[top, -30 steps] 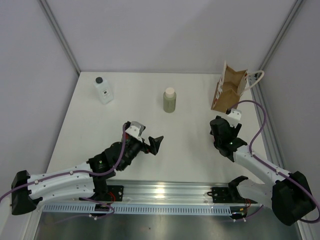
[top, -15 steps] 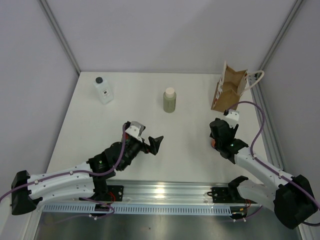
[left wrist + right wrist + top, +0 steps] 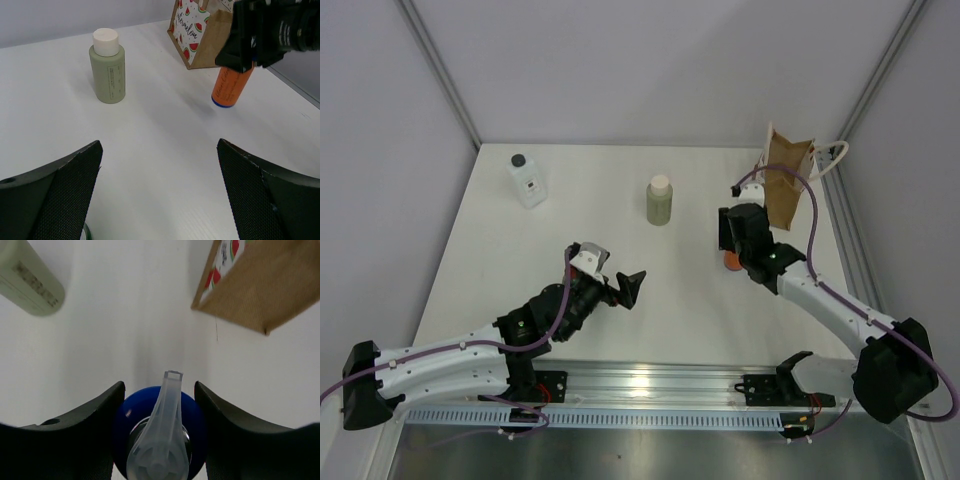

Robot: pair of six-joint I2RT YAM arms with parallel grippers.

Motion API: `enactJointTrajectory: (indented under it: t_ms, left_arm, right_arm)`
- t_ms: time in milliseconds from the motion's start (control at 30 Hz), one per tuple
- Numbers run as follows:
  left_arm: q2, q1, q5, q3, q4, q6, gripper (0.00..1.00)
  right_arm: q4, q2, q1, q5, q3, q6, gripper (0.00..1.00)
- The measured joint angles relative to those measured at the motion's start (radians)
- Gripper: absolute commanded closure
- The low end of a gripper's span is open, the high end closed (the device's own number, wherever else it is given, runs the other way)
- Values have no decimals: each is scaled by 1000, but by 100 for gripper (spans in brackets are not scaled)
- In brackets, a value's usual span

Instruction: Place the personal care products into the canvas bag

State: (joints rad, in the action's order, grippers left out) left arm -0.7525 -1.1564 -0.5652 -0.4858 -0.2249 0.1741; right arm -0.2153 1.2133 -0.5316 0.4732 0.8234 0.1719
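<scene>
My right gripper [image 3: 733, 248] is shut on the orange-red bottle [image 3: 730, 263], just left of the canvas bag [image 3: 786, 176]. In the right wrist view its blue cap [image 3: 196, 415] with a clear nozzle fills the gap between both fingers. The left wrist view shows the bottle [image 3: 230, 86] upright under that gripper; I cannot tell whether it touches the table. The olive-green bottle [image 3: 660, 203] stands mid-table, and the clear square bottle [image 3: 527, 181] stands at the far left. My left gripper [image 3: 630, 289] is open and holds nothing, near the table's middle front.
The bag [image 3: 200, 42] stands upright at the far right corner, its watermelon-print side facing left and white cord handles [image 3: 832, 155] at its left and right sides. A metal rail [image 3: 650, 385] runs along the near edge. Grey walls enclose the table.
My right gripper has shut on the orange-red bottle and moved it away from the near edge and leftward, to beside the bag. The left arm has stayed still.
</scene>
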Motion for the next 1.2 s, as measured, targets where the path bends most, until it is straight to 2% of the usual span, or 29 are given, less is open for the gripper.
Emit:
enactJointTrajectory:
  t_ms: [367, 800, 1200]
  left_arm:
    - [1, 0, -8, 0, -2, 0, 1]
    - [1, 0, -6, 0, -2, 2, 1]
    - [2, 0, 25, 0, 7, 34, 1]
  right_arm:
    - [-60, 63, 68, -76, 344, -108, 100]
    - [-157, 132, 312, -71, 668, -147, 100]
    - [-96, 440, 490, -150, 873, -114, 100]
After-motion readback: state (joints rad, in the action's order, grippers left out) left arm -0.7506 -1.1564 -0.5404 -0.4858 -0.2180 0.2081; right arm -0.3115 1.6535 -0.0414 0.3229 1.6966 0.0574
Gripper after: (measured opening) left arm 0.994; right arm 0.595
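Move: The canvas bag I am taking the orange bottle to stands about 27 cm ahead of my right hand and 19 cm to its right, its middle some 5 cm below; the blue-capped bottle already hangs in those fingers. The green bottle stands roughly 17 cm ahead and 20 cm to the left of that hand, about 8 cm lower. From my idle left hand the bag lies around 40 cm ahead, 47 cm to the right and 13 cm down. Keeping the orange bottle pinched by its blue top, my right hand climbs first, some 22 cm and a little forward, then swings right while still rising. It finishes by reaching forward and right to the canvas bag, sinking slightly; the wrist tips up about 20 degrees and turns clockwise nearly as much. ##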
